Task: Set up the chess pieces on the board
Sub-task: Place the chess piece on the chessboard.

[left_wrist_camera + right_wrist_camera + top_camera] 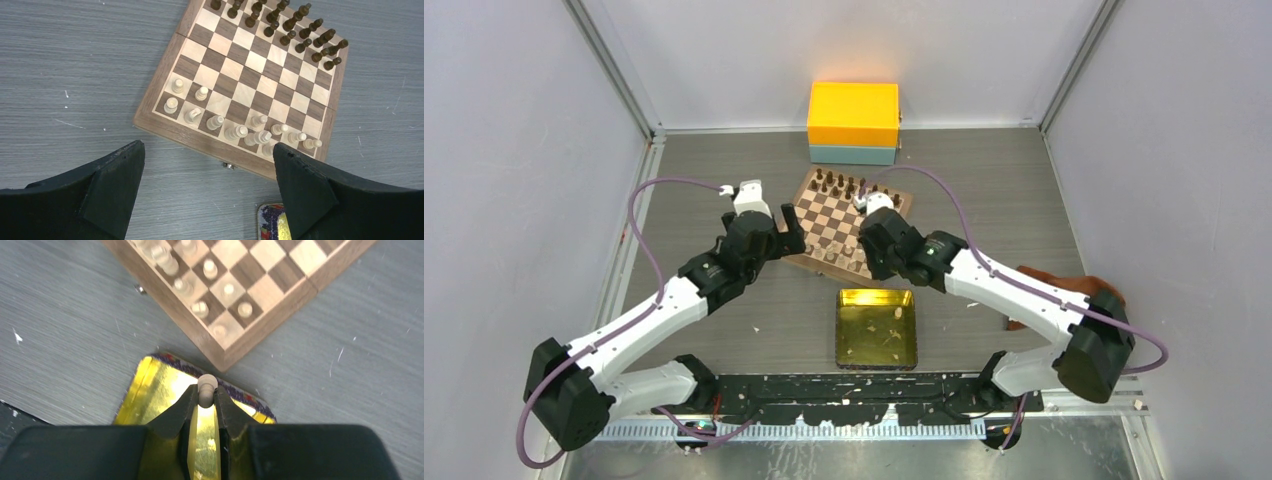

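Note:
The board (829,215) lies at mid table, with several cream chess pieces (235,131) along its near rows and dark pieces (290,25) along the far rows. My right gripper (205,392) is shut on one cream chess piece (206,382), whose round head pokes out above the fingertips. It hangs over the board's near right corner, just beyond the gold tin tray (150,390). My left gripper (207,150) is wide open and holds nothing. It hovers at the board's left edge.
The gold tin tray (842,330) sits between the arms' bases and the board, with one pale piece (894,313) inside. An orange box on a teal one (854,115) stands behind the board. A brown object (1049,280) lies behind the right arm.

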`<control>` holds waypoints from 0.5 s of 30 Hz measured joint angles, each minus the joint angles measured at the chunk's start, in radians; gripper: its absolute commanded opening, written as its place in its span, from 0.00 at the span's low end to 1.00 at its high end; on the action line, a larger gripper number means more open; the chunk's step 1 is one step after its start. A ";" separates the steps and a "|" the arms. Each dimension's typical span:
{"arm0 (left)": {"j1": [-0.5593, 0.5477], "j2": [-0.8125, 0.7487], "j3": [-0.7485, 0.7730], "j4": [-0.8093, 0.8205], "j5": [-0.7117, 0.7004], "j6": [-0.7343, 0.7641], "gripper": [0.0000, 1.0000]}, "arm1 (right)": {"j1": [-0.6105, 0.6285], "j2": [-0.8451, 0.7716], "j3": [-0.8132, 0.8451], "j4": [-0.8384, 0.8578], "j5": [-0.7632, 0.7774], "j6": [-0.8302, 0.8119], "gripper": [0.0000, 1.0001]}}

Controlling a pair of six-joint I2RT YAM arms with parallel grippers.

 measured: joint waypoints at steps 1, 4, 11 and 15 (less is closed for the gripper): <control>0.000 -0.007 0.000 -0.001 -0.001 0.000 1.00 | -0.004 0.018 0.035 -0.010 0.003 -0.011 0.01; 0.000 -0.026 0.000 -0.005 -0.005 0.000 1.00 | -0.019 0.093 0.134 -0.019 0.005 -0.042 0.01; 0.000 -0.062 0.000 -0.021 -0.014 0.000 1.00 | -0.085 0.314 0.340 -0.050 -0.018 -0.104 0.01; 0.000 -0.076 0.000 -0.031 -0.017 0.000 1.00 | -0.111 0.462 0.509 -0.084 -0.048 -0.138 0.01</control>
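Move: The right hand holds a white pawn. The two-square gap in the white pawn row lies about 15 cm ahead, 12 cm left and 10 cm below. The pawn at the gap's right end is some 13 cm ahead and 8 cm left, the one at its left end about 17 cm ahead and 16 cm left; the tray's middle is roughly 8 cm back and 1 cm right. From the left hand the gap is about 9 cm ahead, 6 cm right and 15 cm below. Forward and leftward in one quick sweep, the right hand carries the pinched white pawn about 10 cm out and 5 cm left, from above the tray's far edge over the near right part of the board towards the gap in the pawn row. It rises some 2 cm early on, then sinks slightly; the fingers keep their hold and the wrist hardly turns. The open left hand lifts about 2 cm. ##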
